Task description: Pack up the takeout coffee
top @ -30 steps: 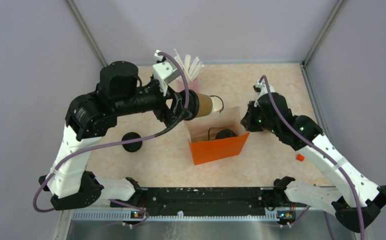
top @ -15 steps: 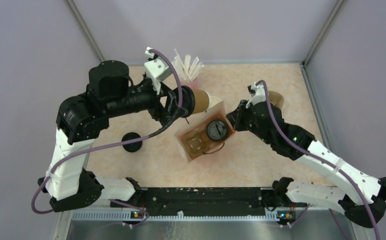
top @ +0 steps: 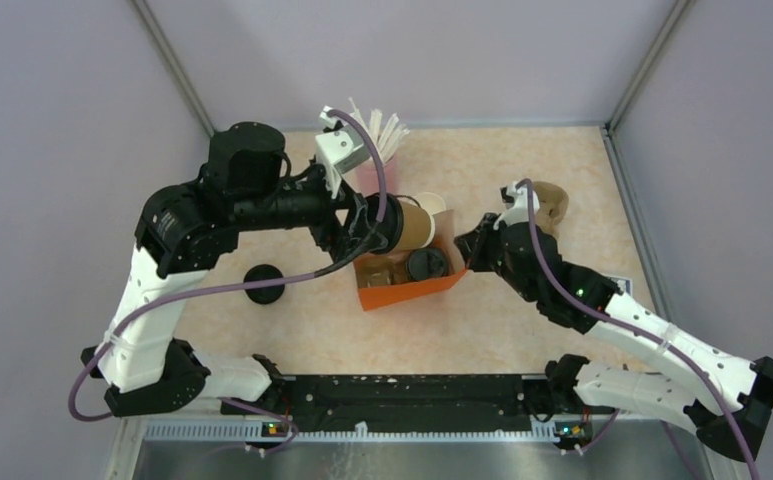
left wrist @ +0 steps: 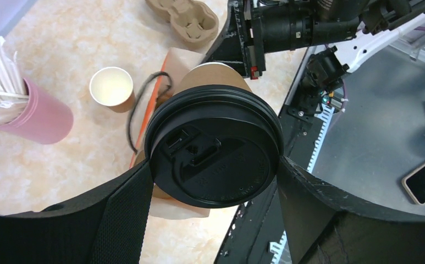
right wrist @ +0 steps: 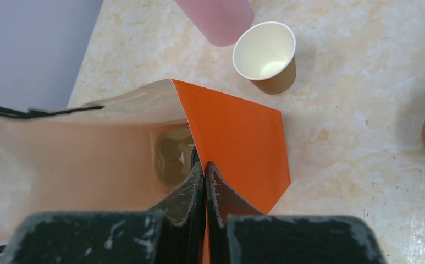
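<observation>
My left gripper (top: 394, 226) holds a takeout coffee (top: 418, 229), a brown paper cup lying sideways just above the mouth of the orange bag (top: 409, 290). In the left wrist view its black lid (left wrist: 215, 146) fills the space between my fingers (left wrist: 123, 212). A second lidded cup (top: 428, 263) stands inside the bag beside a pulp carrier (right wrist: 172, 154). My right gripper (right wrist: 205, 165) is shut on the bag's orange wall (right wrist: 237, 129) and holds the mouth open. A lidless cup (right wrist: 265, 55) stands behind the bag.
A pink cup of white straws (top: 376, 150) stands at the back. A loose black lid (top: 264, 284) lies left of the bag. A tan pulp carrier (top: 551, 200) sits at the back right, behind my right arm.
The bag tipped its mouth toward the camera, then partly came back up as my right gripper shifted left with its wall. My left gripper kept the cup at the bag's mouth.
</observation>
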You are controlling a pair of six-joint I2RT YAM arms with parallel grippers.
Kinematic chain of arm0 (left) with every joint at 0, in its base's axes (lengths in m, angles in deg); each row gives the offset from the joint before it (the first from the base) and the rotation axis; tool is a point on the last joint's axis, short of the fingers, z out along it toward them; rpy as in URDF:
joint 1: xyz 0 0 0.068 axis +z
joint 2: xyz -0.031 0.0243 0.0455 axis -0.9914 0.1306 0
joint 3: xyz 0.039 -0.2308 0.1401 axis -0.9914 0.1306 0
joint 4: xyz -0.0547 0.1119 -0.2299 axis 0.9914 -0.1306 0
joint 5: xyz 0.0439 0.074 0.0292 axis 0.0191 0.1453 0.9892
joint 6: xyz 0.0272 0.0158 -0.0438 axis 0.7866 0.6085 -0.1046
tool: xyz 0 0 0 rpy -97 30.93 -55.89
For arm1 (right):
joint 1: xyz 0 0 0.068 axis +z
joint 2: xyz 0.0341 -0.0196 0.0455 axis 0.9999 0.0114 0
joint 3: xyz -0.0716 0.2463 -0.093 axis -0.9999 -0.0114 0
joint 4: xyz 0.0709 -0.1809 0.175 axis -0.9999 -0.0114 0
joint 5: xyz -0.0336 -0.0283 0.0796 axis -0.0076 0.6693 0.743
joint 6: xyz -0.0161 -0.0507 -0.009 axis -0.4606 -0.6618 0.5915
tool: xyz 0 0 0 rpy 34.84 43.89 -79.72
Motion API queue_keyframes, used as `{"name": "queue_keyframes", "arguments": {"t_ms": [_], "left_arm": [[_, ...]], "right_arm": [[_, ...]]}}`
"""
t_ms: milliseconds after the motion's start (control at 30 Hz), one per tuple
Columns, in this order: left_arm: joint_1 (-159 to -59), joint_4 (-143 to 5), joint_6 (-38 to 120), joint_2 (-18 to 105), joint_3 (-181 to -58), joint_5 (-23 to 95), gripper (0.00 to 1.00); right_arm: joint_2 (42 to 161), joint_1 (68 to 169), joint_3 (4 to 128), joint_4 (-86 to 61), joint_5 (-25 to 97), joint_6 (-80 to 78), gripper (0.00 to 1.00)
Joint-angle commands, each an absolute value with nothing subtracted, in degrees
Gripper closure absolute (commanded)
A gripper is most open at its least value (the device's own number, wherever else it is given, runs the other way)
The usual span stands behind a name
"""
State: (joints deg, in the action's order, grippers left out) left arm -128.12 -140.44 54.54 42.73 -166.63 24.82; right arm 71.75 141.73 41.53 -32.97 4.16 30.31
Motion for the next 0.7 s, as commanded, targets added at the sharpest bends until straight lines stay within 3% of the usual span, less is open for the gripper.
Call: {"name": "queue_keyframes", "arguments": {"t_ms": [0, 667], "left_arm": [[-129.1, -139.84, 54.0, 42.54, -167.3, 22.19, 0.46], [-142.07, -150.76, 57.34, 51.07, -168.49, 43.77, 0.45]], "right_arm": [[71.45, 142.3, 41.89, -32.55, 4.41, 29.24, 1.0], [67.92, 142.22, 37.84, -33.45, 9.61, 24.26, 1.0]]}}
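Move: From the left hand, which already holds the lidded coffee cup bottom-first to the right, the open bag's mouth lies about 8 cm ahead, 6 cm right and 19 cm below. The packed cup inside is some 11 cm ahead, 10 cm right and 36 cm down; the empty white cup stands roughly 26 cm ahead, 11 cm right and 38 cm below. The right hand already pinches the rim, with the mouth's middle 11 cm to its left, 1 cm ahead, about level. The left hand keeps its grip round the lid end of the coffee cup and lowers it about 7 cm towards the bag's mouth, easing a couple of centimetres right and drawing slightly back at first, the descent quickening as the wrist tips its fingers and the cup's bottom end down by nearly 20 degrees. The right hand stays shut on the bag's right-hand rim to keep the mouth open, drawing it back barely a centimetre and turning about 5 degrees counter-clockwise. ##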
